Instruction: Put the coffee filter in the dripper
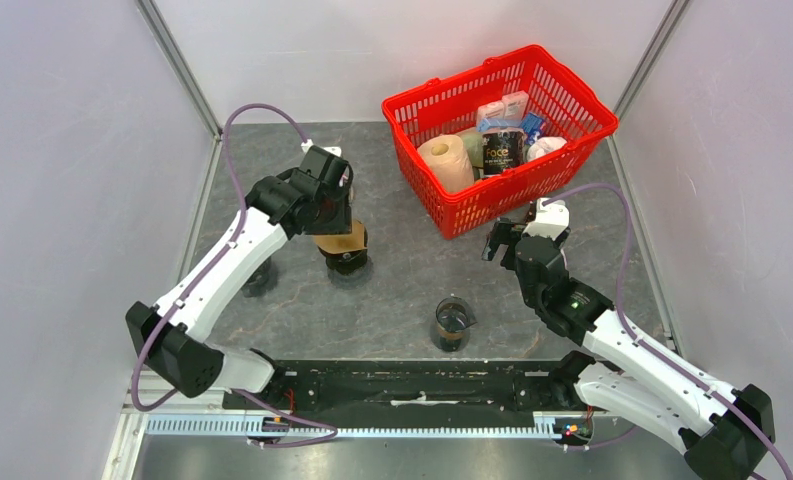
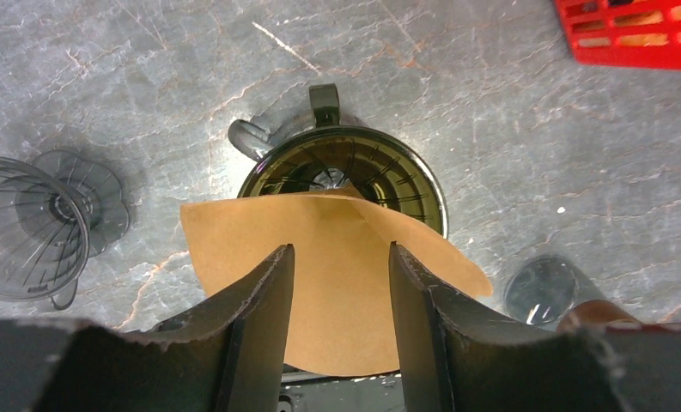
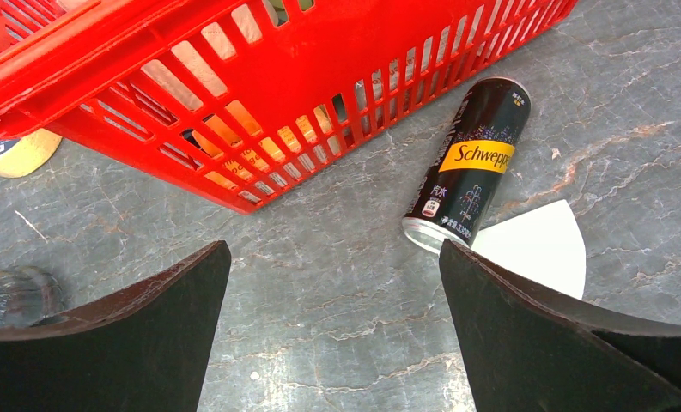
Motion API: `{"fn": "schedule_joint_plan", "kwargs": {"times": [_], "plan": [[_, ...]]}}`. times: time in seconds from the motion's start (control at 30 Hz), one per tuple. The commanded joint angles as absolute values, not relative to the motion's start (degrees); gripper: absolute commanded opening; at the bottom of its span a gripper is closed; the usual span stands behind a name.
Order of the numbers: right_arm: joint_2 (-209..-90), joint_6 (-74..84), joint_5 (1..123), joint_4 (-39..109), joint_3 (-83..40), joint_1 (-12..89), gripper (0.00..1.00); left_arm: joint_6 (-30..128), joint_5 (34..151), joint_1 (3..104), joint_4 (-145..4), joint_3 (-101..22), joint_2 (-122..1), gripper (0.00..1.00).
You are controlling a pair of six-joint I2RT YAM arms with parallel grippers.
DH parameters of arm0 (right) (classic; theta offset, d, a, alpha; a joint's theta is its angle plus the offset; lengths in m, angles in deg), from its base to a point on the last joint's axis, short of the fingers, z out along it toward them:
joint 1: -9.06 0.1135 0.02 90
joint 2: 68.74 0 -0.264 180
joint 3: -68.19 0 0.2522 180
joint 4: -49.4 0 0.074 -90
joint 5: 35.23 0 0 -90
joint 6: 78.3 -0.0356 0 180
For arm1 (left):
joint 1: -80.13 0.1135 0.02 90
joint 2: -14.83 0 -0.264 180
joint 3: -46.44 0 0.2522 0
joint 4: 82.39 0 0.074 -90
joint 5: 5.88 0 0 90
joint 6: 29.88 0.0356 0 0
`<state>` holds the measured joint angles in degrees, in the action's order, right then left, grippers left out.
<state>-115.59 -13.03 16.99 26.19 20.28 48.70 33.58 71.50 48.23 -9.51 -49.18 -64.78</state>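
Observation:
The brown paper coffee filter (image 2: 234,233) lies tilted across the near rim of the dark dripper (image 2: 405,176), which stands on a glass server with a handle. Its far edge dips into the cone. My left gripper (image 2: 341,251) hovers right above the filter, open, with both fingers apart and the paper showing in the gap between them. From above, the left gripper (image 1: 330,212) covers only the back part of the filter (image 1: 340,241) and the dripper (image 1: 345,260). The right gripper (image 3: 335,251) is wide open over bare table, holding nothing.
A second clear dripper (image 2: 27,227) sits left of the server. A glass cup (image 1: 452,325) stands at the table's front middle. The red basket (image 1: 442,100) of goods fills the back right. By the right gripper lie a black Schweppes can (image 3: 470,163) and a white paper filter (image 3: 538,245).

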Motion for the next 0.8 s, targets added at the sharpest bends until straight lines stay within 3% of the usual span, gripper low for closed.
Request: {"fn": "schedule_joint_plan", "kwargs": {"times": [0.0,0.1,0.27,0.43,0.5,0.77], "plan": [[-115.5,-12.4,16.8,28.6,19.8,48.8,0.99,30.7,70.8,48.1,-13.4,-50.3,-62.6,0.52],[-115.4,-12.2,16.7,28.6,19.8,48.8,0.99,30.4,71.4,48.0,-14.3,-50.5,-62.1,0.53],[-115.4,-12.3,16.6,28.6,19.9,48.8,0.99,29.9,70.1,48.1,-15.9,-50.5,-59.0,0.68],[-115.4,-12.2,16.5,28.6,20.0,48.8,0.99,28.8,70.8,48.0,-21.6,-47.7,-54.2,0.75],[-115.4,-12.1,16.4,28.6,19.9,48.7,0.99,28.6,70.9,48.1,-22.3,-47.2,-52.5,0.83],[-114.8,-12.2,16.8,28.6,20.1,48.7,0.99,28.5,73.2,48.0,-24.3,-43.1,-51.0,0.88]]}}
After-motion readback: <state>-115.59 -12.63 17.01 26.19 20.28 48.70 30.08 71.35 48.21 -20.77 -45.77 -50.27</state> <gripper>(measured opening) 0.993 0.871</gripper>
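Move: Just under the left fingertips, about 4 cm down and 1 cm ahead, sits the coffee filter, standing in the dripper, whose middle is some 8 cm below and 2 cm ahead of the hand. From that hand the tape roll lies about 16 cm ahead and 4 cm left, the ribbed glass 18 cm left and 1 cm back, the glass jug 19 cm right and 9 cm back. The filter is roughly 32 cm left of the right hand, 1 cm ahead. Backing off from the filter, the left hand climbs about 8 cm above the dripper, slowly at first, then faster, hardly shifting sideways. As it rises, the wrist tips the fingers up from their steep downward slant towards forward, by some 20 degrees, with its left side dipping, and the half-open fingers spread to nearly wide open, holding nothing. ##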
